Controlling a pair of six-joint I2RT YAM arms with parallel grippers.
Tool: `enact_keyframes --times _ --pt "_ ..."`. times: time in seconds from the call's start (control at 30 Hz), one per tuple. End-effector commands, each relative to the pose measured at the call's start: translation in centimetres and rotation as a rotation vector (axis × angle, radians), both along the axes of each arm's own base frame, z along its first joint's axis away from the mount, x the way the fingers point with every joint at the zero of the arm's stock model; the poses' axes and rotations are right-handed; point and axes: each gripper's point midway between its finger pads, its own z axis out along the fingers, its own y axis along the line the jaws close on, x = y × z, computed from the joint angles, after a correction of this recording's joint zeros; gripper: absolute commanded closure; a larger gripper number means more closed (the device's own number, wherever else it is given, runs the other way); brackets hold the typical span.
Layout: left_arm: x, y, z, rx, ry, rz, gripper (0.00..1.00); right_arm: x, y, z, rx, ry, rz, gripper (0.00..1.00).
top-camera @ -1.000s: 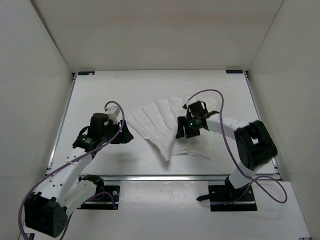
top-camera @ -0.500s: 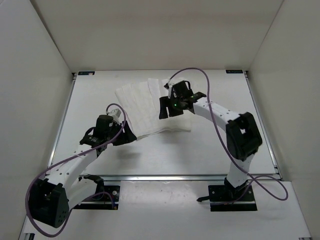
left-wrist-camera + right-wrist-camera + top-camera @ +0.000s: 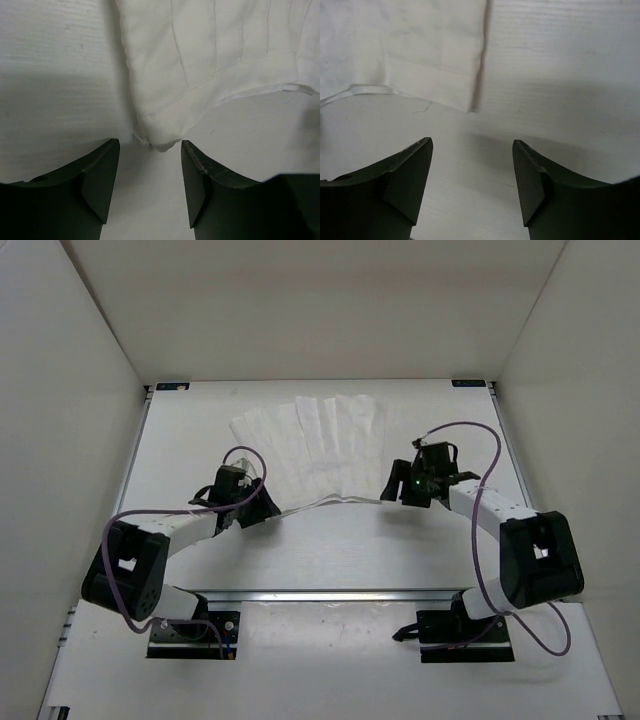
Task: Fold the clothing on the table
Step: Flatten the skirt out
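Observation:
The clothing [image 3: 312,445] lies spread as a wide white pleated piece on the far half of the table [image 3: 330,550]. My left gripper [image 3: 262,508] sits at its near left corner. In the left wrist view the left gripper [image 3: 150,147] is open, and the rounded cloth corner [image 3: 160,140] reaches in between the fingertips. My right gripper [image 3: 392,486] is at the near right corner. In the right wrist view the right gripper [image 3: 472,145] is open over bare table, with the clothing's corner [image 3: 462,97] a little ahead and to the left.
Metal rails run along the table's near edge [image 3: 350,593] and its sides [image 3: 520,480]. White walls close in the left, right and far sides. Purple cables [image 3: 470,430] loop above both arms. The arm bases [image 3: 190,625] stand at the near edge.
The clothing has moved away from the table's middle and now lies spread flat toward the far side. The right gripper has drawn back to its near right corner. The left gripper moved in to the near left corner.

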Motion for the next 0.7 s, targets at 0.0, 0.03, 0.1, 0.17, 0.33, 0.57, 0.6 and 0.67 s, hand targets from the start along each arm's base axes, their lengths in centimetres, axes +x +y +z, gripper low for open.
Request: enact_keyframes --times 0.0,0.03,0.1,0.17,0.33,0.57,0.6,0.67 --pt "2.4 -1.4 1.3 -0.064 -0.075 0.035 0.37 1.4 1.2 1.3 0.163 -0.071 0.009 0.38" --pt "2.5 -1.3 1.0 -0.067 -0.071 0.047 0.38 1.6 1.0 0.8 0.186 -0.065 -0.002 0.39" --pt "2.5 -1.4 1.0 -0.079 -0.079 0.058 0.37 1.7 1.6 0.5 0.255 -0.058 0.01 0.4" --pt "2.4 -1.3 0.6 -0.08 -0.077 0.069 0.38 1.8 2.1 -0.3 0.259 -0.042 0.011 0.4" --pt "2.9 -1.0 -0.2 -0.076 -0.06 0.093 0.49 2.8 3.0 -2.4 0.271 0.007 0.0 0.42" --pt "3.1 -1.2 0.3 -0.128 -0.073 0.087 0.93 4.2 4.0 -2.7 0.35 0.043 0.017 0.88" --pt "3.8 -1.1 1.3 -0.145 -0.099 0.089 1.0 4.8 4.0 -1.8 0.355 0.032 0.024 1.0" --pt "4.6 -1.0 3.1 -0.156 -0.134 0.082 1.0 5.3 3.9 0.1 0.352 -0.007 0.03 1.0"
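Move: The skirt's near-left corner lies about 3 cm ahead of the left hand, 1 cm to its right and 1 cm below. Its near-right corner is some 3 cm ahead of the right hand, 4 cm to its left and 5 cm below. The skirt's middle stands about 17 cm ahead and 9 cm right of the left hand, roughly 14 cm ahead and 17 cm left of the right. Left slides forward about 3 cm, right sinks and reaches forward-left some 6 cm; both shut, pinching the near corners. ##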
